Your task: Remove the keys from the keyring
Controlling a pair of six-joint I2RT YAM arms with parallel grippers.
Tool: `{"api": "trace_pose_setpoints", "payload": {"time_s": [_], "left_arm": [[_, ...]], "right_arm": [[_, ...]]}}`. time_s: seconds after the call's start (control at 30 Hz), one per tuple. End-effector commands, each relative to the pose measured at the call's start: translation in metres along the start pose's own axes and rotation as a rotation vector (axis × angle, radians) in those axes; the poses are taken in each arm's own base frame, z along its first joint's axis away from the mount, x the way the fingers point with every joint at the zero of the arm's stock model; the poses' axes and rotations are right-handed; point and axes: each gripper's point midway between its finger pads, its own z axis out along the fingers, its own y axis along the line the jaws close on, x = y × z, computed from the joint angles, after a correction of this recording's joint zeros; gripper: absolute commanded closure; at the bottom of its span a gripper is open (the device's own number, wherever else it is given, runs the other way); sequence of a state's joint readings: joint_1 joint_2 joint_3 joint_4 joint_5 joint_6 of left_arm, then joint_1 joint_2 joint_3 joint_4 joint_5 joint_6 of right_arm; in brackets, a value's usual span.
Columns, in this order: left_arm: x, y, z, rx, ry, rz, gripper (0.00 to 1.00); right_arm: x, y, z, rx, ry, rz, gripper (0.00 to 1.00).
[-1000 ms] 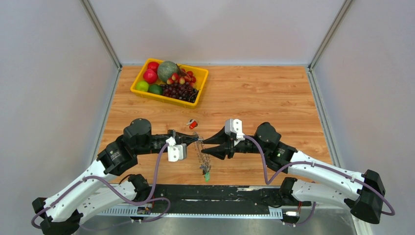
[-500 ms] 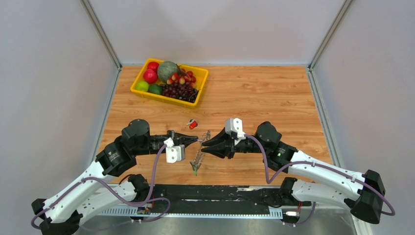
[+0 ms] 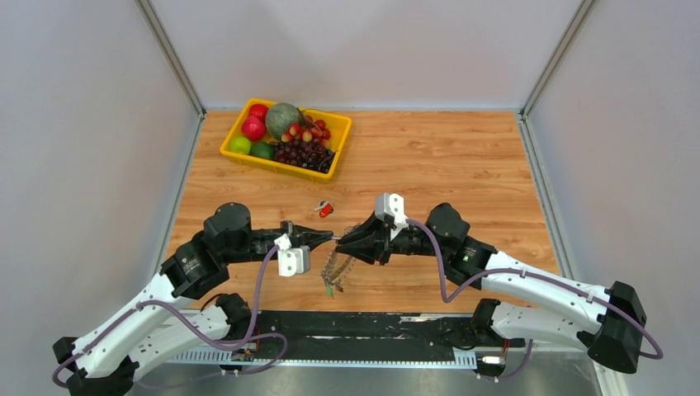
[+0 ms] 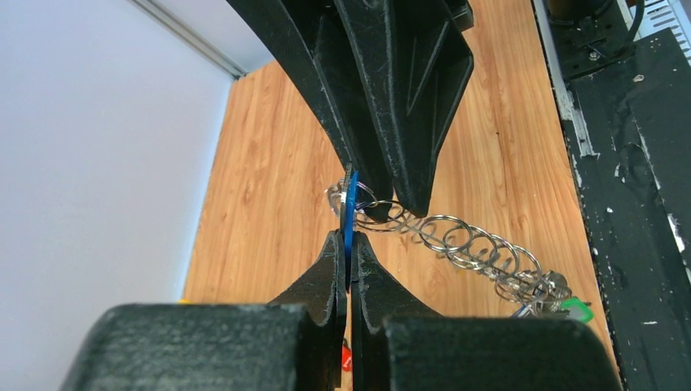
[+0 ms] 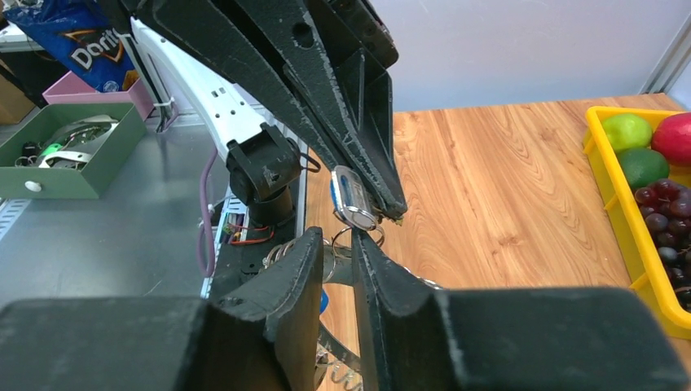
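The keyring [image 3: 333,268] is a floppy chain of silvery rings hanging between my two gripper tips, high above the wooden table. My left gripper [image 3: 328,238] is shut on a blue-headed key [image 4: 349,213] at the chain's top end. My right gripper [image 3: 341,242] faces it tip to tip, part open around the rings [image 5: 342,243] beside that key. In the left wrist view the chain [image 4: 468,244] trails right to a green-headed key [image 4: 575,309]. A loose red-headed key [image 3: 325,209] lies on the table behind the grippers.
A yellow fruit tray [image 3: 277,165] with apples, limes, a melon and grapes stands at the back left; its corner shows in the right wrist view [image 5: 621,204]. The black base rail [image 3: 363,324] runs along the near edge. Grey walls enclose three sides.
Both gripper tips have drawn closer together and shifted slightly left. The hanging chain has swung left and bunched up under them. The red key has not moved.
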State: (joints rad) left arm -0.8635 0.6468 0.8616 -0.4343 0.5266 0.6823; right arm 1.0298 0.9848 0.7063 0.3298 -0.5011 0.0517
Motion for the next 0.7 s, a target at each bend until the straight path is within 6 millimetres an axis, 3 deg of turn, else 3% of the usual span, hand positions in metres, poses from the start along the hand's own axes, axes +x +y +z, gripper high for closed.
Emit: {"api": "trace_pose_setpoints", "payload": {"time_s": [0.0,0.13,0.27,0.5,0.67], "left_arm": [[-0.021,0.008,-0.002,-0.03,-0.083,0.034,1.0],[-0.021,0.009,-0.004,-0.041,-0.082,0.038,1.0],[-0.022,0.009,-0.005,-0.045,-0.083,0.037,1.0],[-0.008,0.025,-0.005,-0.134,0.002,-0.09,1.0],[0.001,0.023,-0.003,-0.157,0.027,-0.194,1.0]], "right_arm": [[-0.033,-0.009,0.005,0.042,-0.081,-0.01,0.76],[-0.03,-0.014,0.004,0.067,-0.079,-0.003,0.79],[-0.031,-0.017,0.004,0.079,-0.081,-0.003,1.0],[-0.034,-0.004,-0.004,0.021,-0.116,-0.057,1.0],[-0.042,0.003,-0.016,0.02,-0.18,-0.109,1.0]]}}
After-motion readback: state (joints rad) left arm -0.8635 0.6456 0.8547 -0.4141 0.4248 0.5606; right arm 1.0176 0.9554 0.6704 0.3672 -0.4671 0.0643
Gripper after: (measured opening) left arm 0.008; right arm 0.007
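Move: The wire loop that links the blue key to the keyring is only about 1 cm ahead and 1 cm to the left of the right hand's part-open fingertips, at their height. The blue key, still shut in the left fingers, is some 3 cm left and 1 cm ahead of the right hand; the keyring's disc hangs about 6 cm below and 3 cm back from the right hand, roughly 1 cm left. From the left hand, the loop lies some 3 cm to the right, level. The right fingers pinch shut on the linking loop after the right hand eases forward about 1 cm, then the hand backs off to the right by roughly half a centimetre, away from the left fingers. The left hand keeps its hold on the blue key and, once the right grip is made, moves about 1.5 cm forward, swinging its fingertips forward and rolling a few degrees. ##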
